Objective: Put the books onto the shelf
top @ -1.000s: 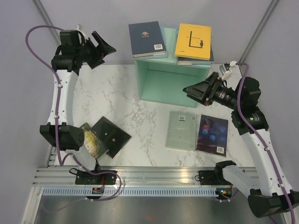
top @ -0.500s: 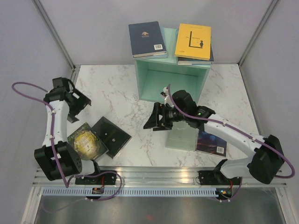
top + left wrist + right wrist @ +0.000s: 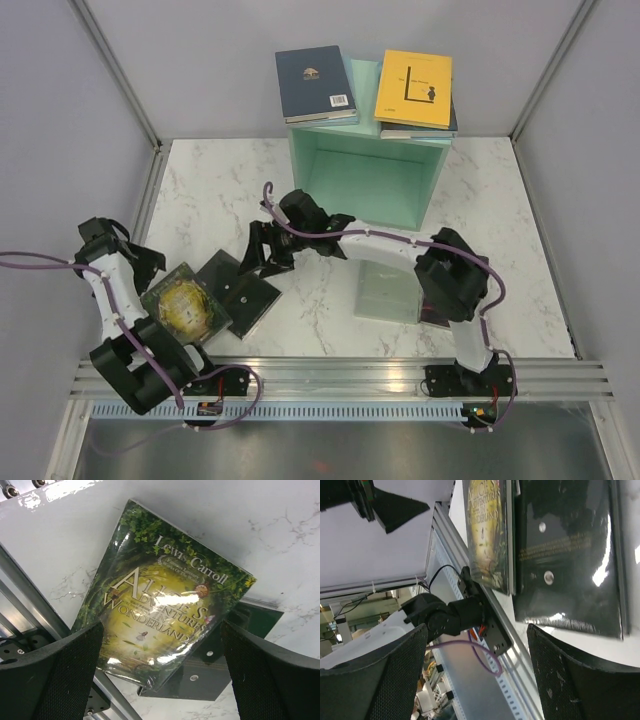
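The mint-green shelf (image 3: pixel 365 180) stands at the back with a navy book (image 3: pixel 315 84) and a yellow book (image 3: pixel 413 88) lying on its top. A gold-green Alice book (image 3: pixel 185 305) (image 3: pixel 165 605) (image 3: pixel 487 535) overlaps a black book (image 3: pixel 240 290) (image 3: pixel 225 665) (image 3: pixel 565 555) at the front left. My left gripper (image 3: pixel 143 262) (image 3: pixel 162 680) hovers open over the Alice book, holding nothing. My right gripper (image 3: pixel 258 250) (image 3: pixel 475 680) reaches across, open and empty, just above the black book's far edge. A pale green book (image 3: pixel 388 290) lies front right; a dark book (image 3: pixel 440 312) beside it is mostly hidden by the right arm.
An aluminium rail (image 3: pixel 340 378) runs along the near table edge, close under the Alice book's corner (image 3: pixel 45 630). The left arm's base mount (image 3: pixel 450 615) sits on that rail. Grey walls enclose the table on three sides.
The right arm swung from the right side across the table to the black book. The left arm dropped from the far left corner down over the Alice book, and its jaws widened.
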### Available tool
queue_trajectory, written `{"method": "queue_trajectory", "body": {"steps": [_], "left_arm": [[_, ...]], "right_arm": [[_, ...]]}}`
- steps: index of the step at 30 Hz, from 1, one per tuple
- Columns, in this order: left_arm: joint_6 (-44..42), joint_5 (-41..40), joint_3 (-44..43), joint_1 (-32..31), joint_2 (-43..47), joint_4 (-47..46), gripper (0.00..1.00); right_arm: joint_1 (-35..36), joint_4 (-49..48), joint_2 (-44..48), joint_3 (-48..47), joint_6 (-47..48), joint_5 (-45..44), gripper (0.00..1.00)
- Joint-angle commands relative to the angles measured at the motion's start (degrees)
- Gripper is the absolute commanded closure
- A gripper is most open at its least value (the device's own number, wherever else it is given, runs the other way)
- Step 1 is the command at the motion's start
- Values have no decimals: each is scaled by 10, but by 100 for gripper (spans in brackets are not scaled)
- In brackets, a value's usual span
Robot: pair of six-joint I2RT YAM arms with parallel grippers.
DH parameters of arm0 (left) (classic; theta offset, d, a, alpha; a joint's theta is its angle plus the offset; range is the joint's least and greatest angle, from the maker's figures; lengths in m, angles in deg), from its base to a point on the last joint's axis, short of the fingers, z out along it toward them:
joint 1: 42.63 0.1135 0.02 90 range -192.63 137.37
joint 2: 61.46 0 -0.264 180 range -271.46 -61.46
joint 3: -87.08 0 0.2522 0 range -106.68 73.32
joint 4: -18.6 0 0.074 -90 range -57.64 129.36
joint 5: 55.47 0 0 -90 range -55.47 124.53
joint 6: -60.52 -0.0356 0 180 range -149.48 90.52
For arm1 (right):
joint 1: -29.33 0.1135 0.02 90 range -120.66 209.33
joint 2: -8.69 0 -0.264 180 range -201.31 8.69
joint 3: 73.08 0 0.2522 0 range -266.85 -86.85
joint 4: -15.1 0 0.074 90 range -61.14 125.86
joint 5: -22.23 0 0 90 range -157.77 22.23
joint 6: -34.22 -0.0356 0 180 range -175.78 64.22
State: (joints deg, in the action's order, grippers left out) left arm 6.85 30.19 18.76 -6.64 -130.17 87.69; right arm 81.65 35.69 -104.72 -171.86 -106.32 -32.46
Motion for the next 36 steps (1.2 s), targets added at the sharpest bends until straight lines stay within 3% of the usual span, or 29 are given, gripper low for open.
{"method": "queue_trajectory", "body": {"steps": [1,13,28,31,35,36], "left_arm": [[-1,4,42,32,21,-40,0],[-2,-116,80,48,-85,-123,1],[32,-57,118,47,-250,-260,3],[30,-52,111,46,-265,-264,4],[26,-45,110,48,-256,-276,4],[24,-39,110,47,-255,-275,4]], "right_arm": [[9,-29,-82,-87,10,14,17],[57,-30,-288,-224,0,-24,16],[111,-53,-421,-353,-85,-28,17],[124,-63,-421,-333,-99,-30,23],[133,-145,-412,-296,-151,-23,55],[133,-159,-408,-291,-167,-20,60]]}}
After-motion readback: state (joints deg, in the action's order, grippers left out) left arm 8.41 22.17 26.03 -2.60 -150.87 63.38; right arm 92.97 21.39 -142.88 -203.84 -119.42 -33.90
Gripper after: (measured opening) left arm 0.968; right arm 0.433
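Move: Below and between the hands, the Alice book lies some 6 cm back, 21 cm left and 14 cm below the right hand; from the left hand it is about 4 cm back, 3 cm right and 10 cm down. The black book, partly beside and under it, is roughly 3 cm back and 10 cm left of the right hand, 14 cm down. The left rail runs about 10 cm to the left hand's left, level with it fore and aft. Reaching left and down about 16 and 11 cm, the right hand drops first, travels low over the black book towards the Alice book, then draws back slightly as its wide fingers begin closing around that book's right edge. The open left hand sinks some 10 cm, first drawing back, then going left and finally forward, to straddle the book's left corner. ##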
